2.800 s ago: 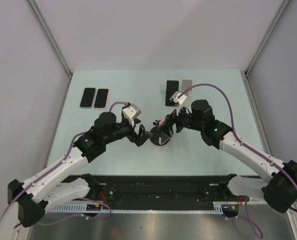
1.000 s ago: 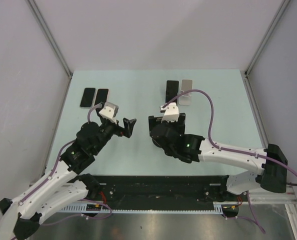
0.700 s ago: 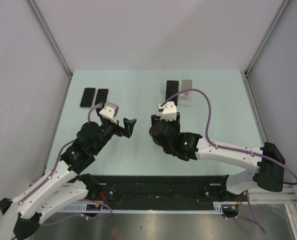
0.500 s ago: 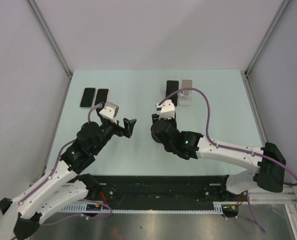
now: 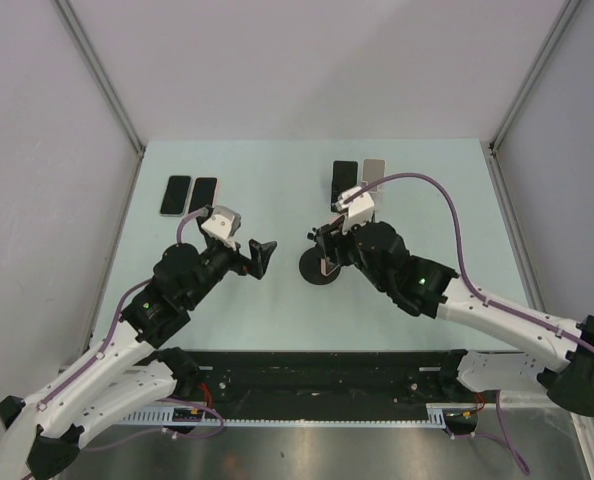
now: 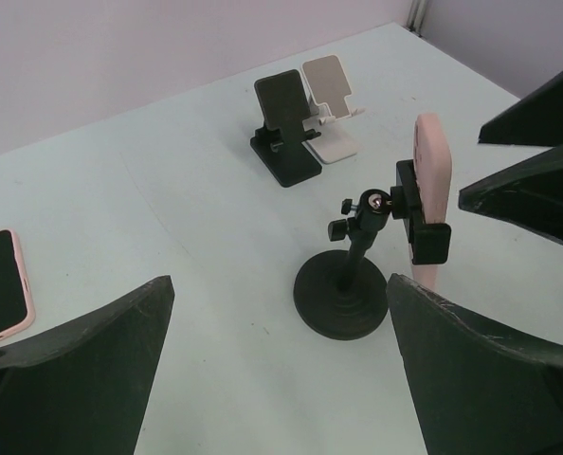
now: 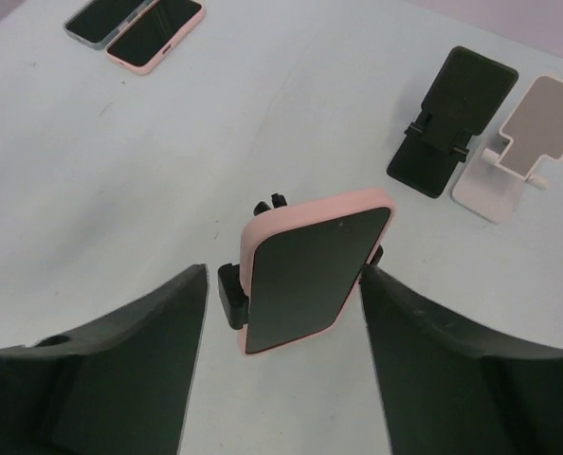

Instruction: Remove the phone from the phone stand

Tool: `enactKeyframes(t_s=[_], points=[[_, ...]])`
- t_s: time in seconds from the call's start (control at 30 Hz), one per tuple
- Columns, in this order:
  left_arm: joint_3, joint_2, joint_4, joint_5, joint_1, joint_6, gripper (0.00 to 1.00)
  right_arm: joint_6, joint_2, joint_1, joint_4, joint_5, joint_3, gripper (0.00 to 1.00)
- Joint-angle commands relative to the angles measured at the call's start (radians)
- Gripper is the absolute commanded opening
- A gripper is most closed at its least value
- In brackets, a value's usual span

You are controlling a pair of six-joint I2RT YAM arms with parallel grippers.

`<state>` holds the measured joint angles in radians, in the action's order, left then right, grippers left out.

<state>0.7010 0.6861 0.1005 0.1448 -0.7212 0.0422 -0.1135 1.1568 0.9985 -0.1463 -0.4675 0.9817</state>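
Observation:
The phone, in a pink case with a dark screen, sits clamped upright in the black phone stand, which has a round base and a thin post. My right gripper faces the screen from the right with its jaws apart. One finger lies left of the clamp with a gap, and the other lies close by the phone's right edge. The fingertips stop just short of the phone. My left gripper is open and empty, hovering left of the stand.
Two more phones lie flat at the far left. A black folding stand and a white one sit behind the right arm. Walls enclose the table on three sides.
The right arm has swung out from over the stand to its right side, so the stand and phone show again. Its jaws stand narrower than a second ago. The left arm has moved up and away from the stand.

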Motion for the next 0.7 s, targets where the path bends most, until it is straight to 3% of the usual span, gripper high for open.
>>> enactKeyframes(t_s=[0.0,0.03,0.13,0.4,0.67], points=[[0.005,0.004,-0.007,-0.039,0.005,-0.036,1.00,0.011,-0.078,0.000,0.010,0.023,0.003,0.78],[0.005,0.006,-0.010,-0.040,0.005,-0.034,1.00,-0.014,-0.085,0.008,0.011,0.000,0.006,0.87],[0.003,0.009,-0.008,-0.040,0.005,-0.034,1.00,-0.104,-0.082,0.023,-0.007,-0.109,0.032,1.00],[0.005,0.010,-0.007,-0.027,0.005,-0.030,1.00,-0.175,0.082,0.103,-0.048,-0.410,0.153,1.00],[0.003,0.000,-0.005,-0.013,0.005,-0.031,1.00,-0.172,0.288,0.103,-0.081,-0.559,0.233,0.96]])
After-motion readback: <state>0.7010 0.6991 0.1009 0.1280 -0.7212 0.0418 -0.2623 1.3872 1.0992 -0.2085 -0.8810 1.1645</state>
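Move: The pink phone in the round-base stand is about 4 cm ahead of the right hand, 2 cm to its left and 3 cm lower. The black stand is some 30 cm ahead of the right hand and 2 cm right, the white stand 8 cm farther right, both roughly 15 cm lower. From the left hand, the phone is about 6 cm ahead, 18 cm right and 5 cm down. The right hand rises about 2.5 cm, opening wide, then turns clockwise and comes forward and down around the phone. ##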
